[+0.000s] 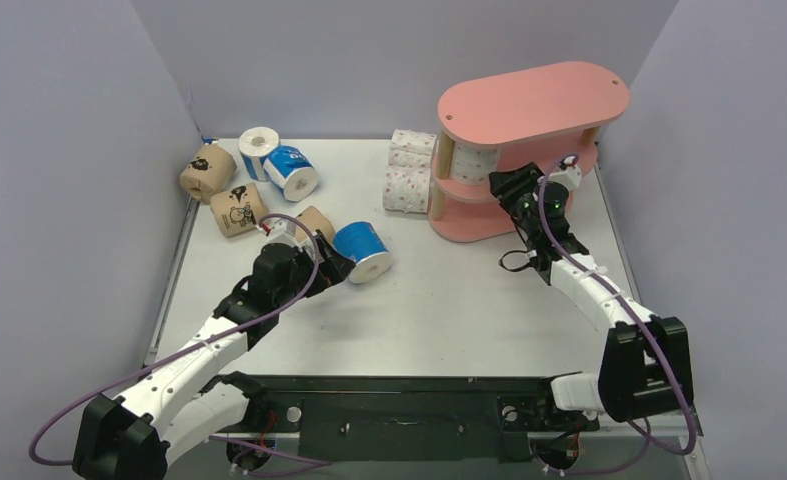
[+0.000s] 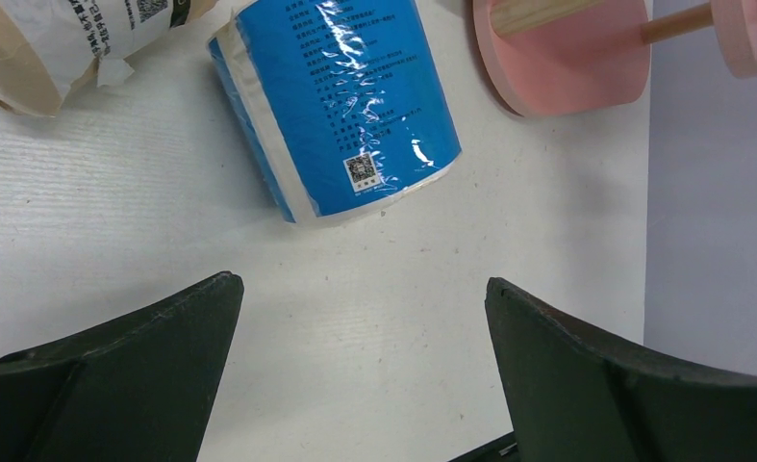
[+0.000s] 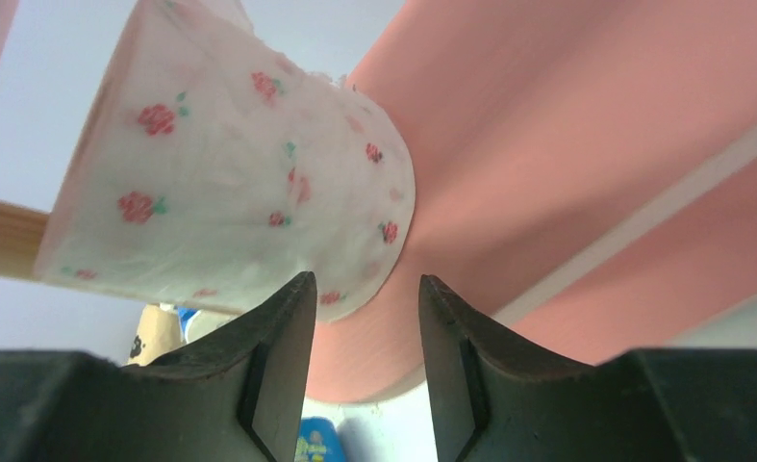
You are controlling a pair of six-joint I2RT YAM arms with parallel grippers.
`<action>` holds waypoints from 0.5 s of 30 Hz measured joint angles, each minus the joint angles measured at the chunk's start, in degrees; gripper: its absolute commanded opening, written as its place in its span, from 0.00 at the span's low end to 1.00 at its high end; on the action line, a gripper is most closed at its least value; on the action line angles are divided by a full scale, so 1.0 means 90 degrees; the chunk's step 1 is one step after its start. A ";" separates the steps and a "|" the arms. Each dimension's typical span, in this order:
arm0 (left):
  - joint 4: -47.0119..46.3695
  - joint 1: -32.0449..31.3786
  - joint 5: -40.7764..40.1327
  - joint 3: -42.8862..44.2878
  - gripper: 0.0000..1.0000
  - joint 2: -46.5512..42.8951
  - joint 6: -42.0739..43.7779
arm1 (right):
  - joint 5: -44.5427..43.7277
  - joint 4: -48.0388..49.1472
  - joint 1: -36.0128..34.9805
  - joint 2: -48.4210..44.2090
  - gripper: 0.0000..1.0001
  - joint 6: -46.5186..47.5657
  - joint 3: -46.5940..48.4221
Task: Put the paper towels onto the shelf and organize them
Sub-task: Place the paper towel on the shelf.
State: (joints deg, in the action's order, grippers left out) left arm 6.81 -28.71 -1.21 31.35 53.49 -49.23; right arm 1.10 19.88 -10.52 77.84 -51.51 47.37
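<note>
The pink shelf [image 1: 529, 100] stands at the back right. One white pink-dotted paper towel roll [image 1: 474, 163] sits upright on its middle tier. My right gripper [image 1: 504, 185] reaches into that tier just right of the roll [image 3: 230, 192]. Its jaws [image 3: 360, 289] stand narrowly open with nothing between them. My left gripper [image 1: 334, 265] is wide open [image 2: 360, 281] low over the table. It is just short of a blue roll [image 2: 340, 106] lying on its side [image 1: 362, 250], and its jaws hold nothing.
More white dotted rolls [image 1: 407, 188] are stacked against the shelf's left side. Brown rolls [image 1: 207, 172] [image 1: 237, 208] [image 1: 314, 222], a blue roll [image 1: 292, 172] and a white-ended roll [image 1: 258, 146] lie at the back left. Walls close in on three sides.
</note>
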 measured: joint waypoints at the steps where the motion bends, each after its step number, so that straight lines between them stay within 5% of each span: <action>1: 0.0036 0.0034 0.0002 0.0000 0.97 -0.0024 0.0010 | 0.0000 -0.0141 0.0000 -0.0165 0.42 0.0002 -0.0027; 10: 0.0471 0.0605 0.0029 0.0058 0.97 -0.0287 0.0095 | -0.0372 -0.1994 -0.0515 -0.2684 0.55 0.0493 -0.0352; 15: 0.0760 0.0928 0.0051 0.0061 0.97 -0.0313 0.0209 | -0.0576 -0.3014 -0.1413 -0.3373 0.79 0.0741 -0.0682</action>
State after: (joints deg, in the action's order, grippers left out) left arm 13.65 -20.36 -0.75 31.90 50.68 -47.35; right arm -4.08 -7.25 -23.24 47.48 -44.84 41.23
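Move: The floral roll on the shelf's middle board stands just in front of the right fingertips, its middle about 9 cm ahead, 4 cm left and 2 cm below. On the table, the nearer floral roll lies some 12 cm ahead and 16 cm left, and the blue roll about 5 cm back and 27 cm left, both roughly 18 cm down. From the left hand, the shelved roll is about 25 cm ahead, 28 cm right and 6 cm up. Holding nothing, the right hand backs quickly away from the shelved floral roll and out of the shelf front, about 14 cm, arching up some 5 cm, then sinking and swinging left over the open table. Its partly open fingers spread wider and the wrist turns slightly counter-clockwise. The left hand, still wide open, shifts about 5 cm left, away from the blue roll. ##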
